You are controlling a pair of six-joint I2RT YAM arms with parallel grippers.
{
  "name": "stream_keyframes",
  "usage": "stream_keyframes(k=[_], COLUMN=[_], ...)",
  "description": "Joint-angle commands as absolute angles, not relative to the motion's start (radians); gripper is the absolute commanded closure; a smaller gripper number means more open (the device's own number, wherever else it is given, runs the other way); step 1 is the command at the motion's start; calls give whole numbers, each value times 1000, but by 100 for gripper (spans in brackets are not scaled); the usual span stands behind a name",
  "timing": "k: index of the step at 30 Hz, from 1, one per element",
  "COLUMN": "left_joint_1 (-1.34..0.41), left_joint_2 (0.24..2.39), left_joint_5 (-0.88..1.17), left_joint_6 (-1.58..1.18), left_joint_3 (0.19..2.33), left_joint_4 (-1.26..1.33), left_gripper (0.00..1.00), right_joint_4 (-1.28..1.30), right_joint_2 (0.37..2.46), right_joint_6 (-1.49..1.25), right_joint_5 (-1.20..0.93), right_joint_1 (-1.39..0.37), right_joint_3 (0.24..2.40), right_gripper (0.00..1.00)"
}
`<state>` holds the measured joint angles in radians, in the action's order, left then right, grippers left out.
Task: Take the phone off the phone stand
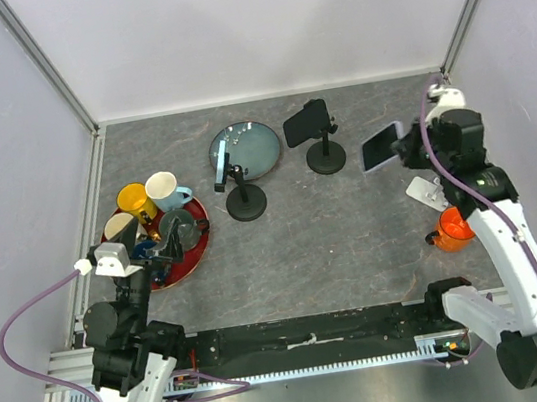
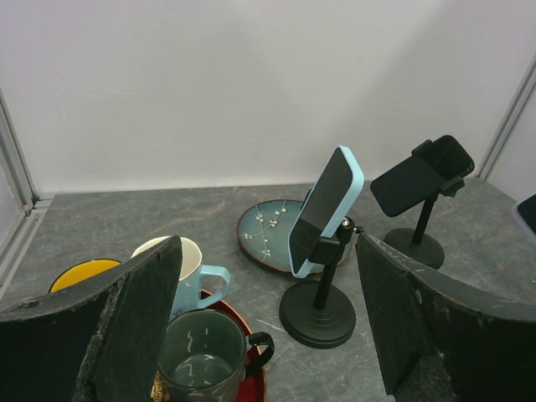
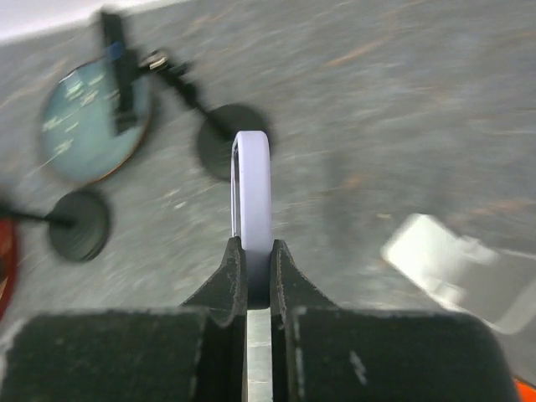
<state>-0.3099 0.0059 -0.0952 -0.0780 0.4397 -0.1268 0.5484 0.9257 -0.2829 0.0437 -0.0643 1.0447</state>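
My right gripper [image 1: 404, 147] is shut on the edge of a lavender phone [image 1: 382, 147], holding it in the air at the right side of the table. The right wrist view shows the phone [image 3: 252, 184] edge-on, pinched between my fingertips [image 3: 252, 251]. A white phone stand [image 1: 427, 192] sits bare on the table just below and to the right of the phone, also blurred in the right wrist view [image 3: 456, 272]. My left gripper [image 1: 150, 254] hangs open over the red tray [image 1: 204, 226], nothing between its fingers [image 2: 138, 318].
A blue-cased phone [image 2: 327, 209] on a black stand [image 2: 318, 314] and a black phone [image 2: 421, 176] on another stand are mid-table by a teal plate [image 1: 253, 148]. Several mugs crowd the tray, including a dark one [image 2: 201, 356]. An orange mug [image 1: 451, 230] stands near the right arm.
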Motion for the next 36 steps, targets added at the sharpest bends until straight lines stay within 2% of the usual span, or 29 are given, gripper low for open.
stream_keyframes(k=[1, 5, 10, 16, 17, 29, 36], left_joint_1=[-310, -310, -310, -310, -311, -310, -310], left_joint_2=[-35, -20, -11, -6, -6, 46, 63], left_joint_5=[-92, -91, -89, -89, -87, -90, -87], left_joint_6=[-43, -44, -46, -48, -49, -48, -44], left_joint_3=[466, 468, 472, 477, 477, 492, 492], left_joint_4=[-127, -130, -143, -152, -155, -184, -184], left_gripper=[9, 9, 9, 9, 9, 9, 9], right_joint_4=[263, 166, 43, -280, -370, -679, -716], right_joint_2=[1000, 1089, 1211, 1373, 1394, 1683, 1839], right_joint_6=[-336, -350, -373, -541, -566, -699, -704], right_joint_5=[-484, -682, -755, -807, -813, -821, -825], right_joint_1=[-112, -251, -397, -555, -567, -710, -726], right_joint_3=[953, 914, 867, 795, 787, 756, 761], right_gripper=[100, 100, 100, 100, 100, 100, 100])
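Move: The right hand already holds the phone clear of its white stand; the bare table it goes to lies about 40 cm left, 13 cm back and some 24 cm below. The stand with the blue phone is 40 cm left and 5 cm ahead, the red tray's middle about 60 cm left and 2 cm back, the empty white stand 4 cm right and 1 cm ahead. From the left hand that bare spot is about 18 cm right, level fore-and-aft, 27 cm below. Still pinching the phone, the right hand swings about 35 cm left, sinking towards bare table and turning counter-clockwise. ##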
